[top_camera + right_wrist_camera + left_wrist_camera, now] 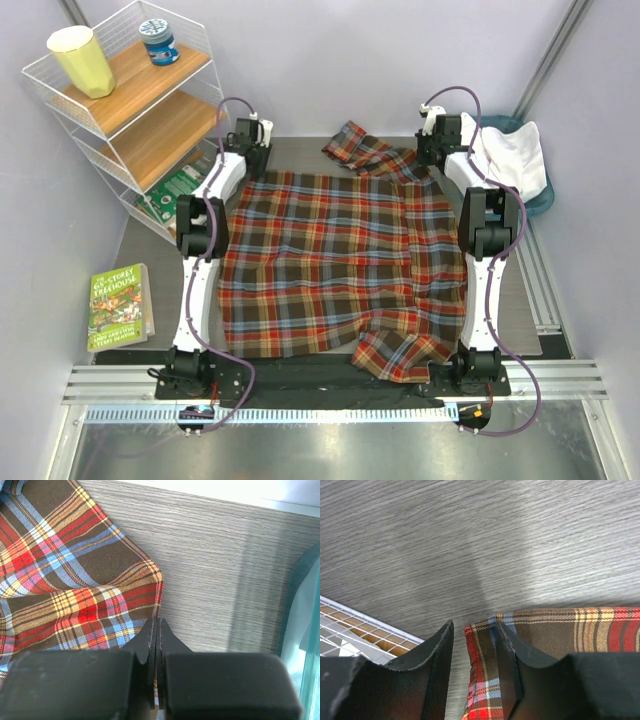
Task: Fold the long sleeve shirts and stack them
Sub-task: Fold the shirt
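The plaid long sleeve shirt (340,260) lies spread flat over the table, one sleeve folded at the near edge and another reaching past the far edge. My left gripper (250,150) is at its far left corner. In the left wrist view this gripper (474,630) is open, with the plaid corner (485,680) lying loose between its fingers. My right gripper (437,150) is at the far right corner. The right wrist view shows this gripper (157,622) shut on the hem of the plaid shirt (65,580). The white long sleeve shirt (510,155) is bunched in the teal basket (540,200).
A wire shelf (130,100) with wooden boards stands at the far left, holding a yellow cup (82,60) and a blue jar (158,42). Its wire edge (350,625) is close to my left gripper. A green book (120,305) lies left of the left arm.
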`<state>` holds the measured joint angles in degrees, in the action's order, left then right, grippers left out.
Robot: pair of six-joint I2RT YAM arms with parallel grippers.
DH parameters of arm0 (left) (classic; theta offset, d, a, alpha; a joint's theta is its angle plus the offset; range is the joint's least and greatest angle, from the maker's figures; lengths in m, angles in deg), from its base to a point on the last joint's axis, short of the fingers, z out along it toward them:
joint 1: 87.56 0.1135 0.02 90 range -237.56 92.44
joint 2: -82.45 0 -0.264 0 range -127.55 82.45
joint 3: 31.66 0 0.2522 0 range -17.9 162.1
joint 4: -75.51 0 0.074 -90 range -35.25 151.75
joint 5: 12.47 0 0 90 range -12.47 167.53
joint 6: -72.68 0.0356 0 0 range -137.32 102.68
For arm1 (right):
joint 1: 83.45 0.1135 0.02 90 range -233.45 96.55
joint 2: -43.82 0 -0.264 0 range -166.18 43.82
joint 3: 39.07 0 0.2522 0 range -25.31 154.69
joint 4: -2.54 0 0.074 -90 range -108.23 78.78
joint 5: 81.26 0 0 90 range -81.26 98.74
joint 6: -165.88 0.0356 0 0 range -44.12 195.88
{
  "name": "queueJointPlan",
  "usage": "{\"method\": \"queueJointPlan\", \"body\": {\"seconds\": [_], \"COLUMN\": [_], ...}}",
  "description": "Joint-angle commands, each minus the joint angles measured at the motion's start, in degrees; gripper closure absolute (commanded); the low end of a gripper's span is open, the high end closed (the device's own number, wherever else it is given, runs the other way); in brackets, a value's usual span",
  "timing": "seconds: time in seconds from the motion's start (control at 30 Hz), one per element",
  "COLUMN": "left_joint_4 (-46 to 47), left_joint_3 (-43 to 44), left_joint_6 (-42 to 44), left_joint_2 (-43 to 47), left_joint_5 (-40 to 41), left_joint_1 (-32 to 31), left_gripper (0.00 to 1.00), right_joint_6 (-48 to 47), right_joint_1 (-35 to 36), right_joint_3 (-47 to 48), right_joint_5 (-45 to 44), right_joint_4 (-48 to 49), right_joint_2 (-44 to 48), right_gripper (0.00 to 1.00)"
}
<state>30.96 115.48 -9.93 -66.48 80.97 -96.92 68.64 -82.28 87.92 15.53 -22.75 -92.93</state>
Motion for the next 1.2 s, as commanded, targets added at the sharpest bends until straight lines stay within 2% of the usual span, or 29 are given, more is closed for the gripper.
{"method": "queueJointPlan", "body": {"seconds": [0.0,0.07,0.2,0.4,0.63,0.9,1.17], "left_joint_4": [-3.0,-3.4,-3.2,-0.5,10.7,13.0,17.2], "left_joint_3": [1.3,1.6,2.1,0.4,-15.3,-23.5,-38.3], "left_joint_6": [-1.5,-2.3,-2.7,-1.4,2.9,7.4,13.9], "left_joint_2": [-0.9,-1.3,-1.0,3.3,15.1,23.1,34.7], "left_joint_5": [1.4,-0.4,-2.6,-5.9,-9.2,-11.5,-14.2], "left_joint_1": [1.4,1.7,2.1,2.2,2.2,2.2,2.7], "left_gripper": [0.61,0.64,0.84,1.0,1.0,1.0,1.0], "right_joint_6": [-0.5,-0.5,-0.6,-1.0,-0.7,-1.7,-2.0], "right_joint_1": [0.2,0.1,0.2,0.1,-0.5,-2.7,-4.5], "right_joint_3": [0.1,0.1,0.1,0.3,-3.2,-10.3,-18.8], "right_joint_5": [0.5,0.5,0.7,1.2,3.1,4.6,7.2], "right_joint_4": [2.8,2.8,2.9,2.8,2.8,2.5,0.9], "right_joint_2": [3.1,3.2,3.2,5.1,11.1,17.7,25.6], "right_gripper": [0.99,0.99,0.99,0.99,0.99,0.99,0.99]}}
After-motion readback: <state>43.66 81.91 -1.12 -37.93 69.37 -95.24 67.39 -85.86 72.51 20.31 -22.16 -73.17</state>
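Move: The shirt's far left corner lies between the left hand's open fingers, about 1 cm below the hand point. The wire shelf stands about 20 cm left and 4 cm back of this hand; the shirt's near left corner is about 52 cm back and 5 cm left. The right hand already holds the far right corner at its fingertips; from it, the folded sleeve lies some 16 cm left and 4 cm ahead, the blue basket roughly 21 cm right and level with it. The left fingers close and pinch the shirt's far left corner while the right keeps its grip on the far right one. Then both hands lift about 9 cm and draw back some 6 cm towards the robot, the right drifting slightly right; the left turns about 10 degrees clockwise and tips its fingers up a little. ##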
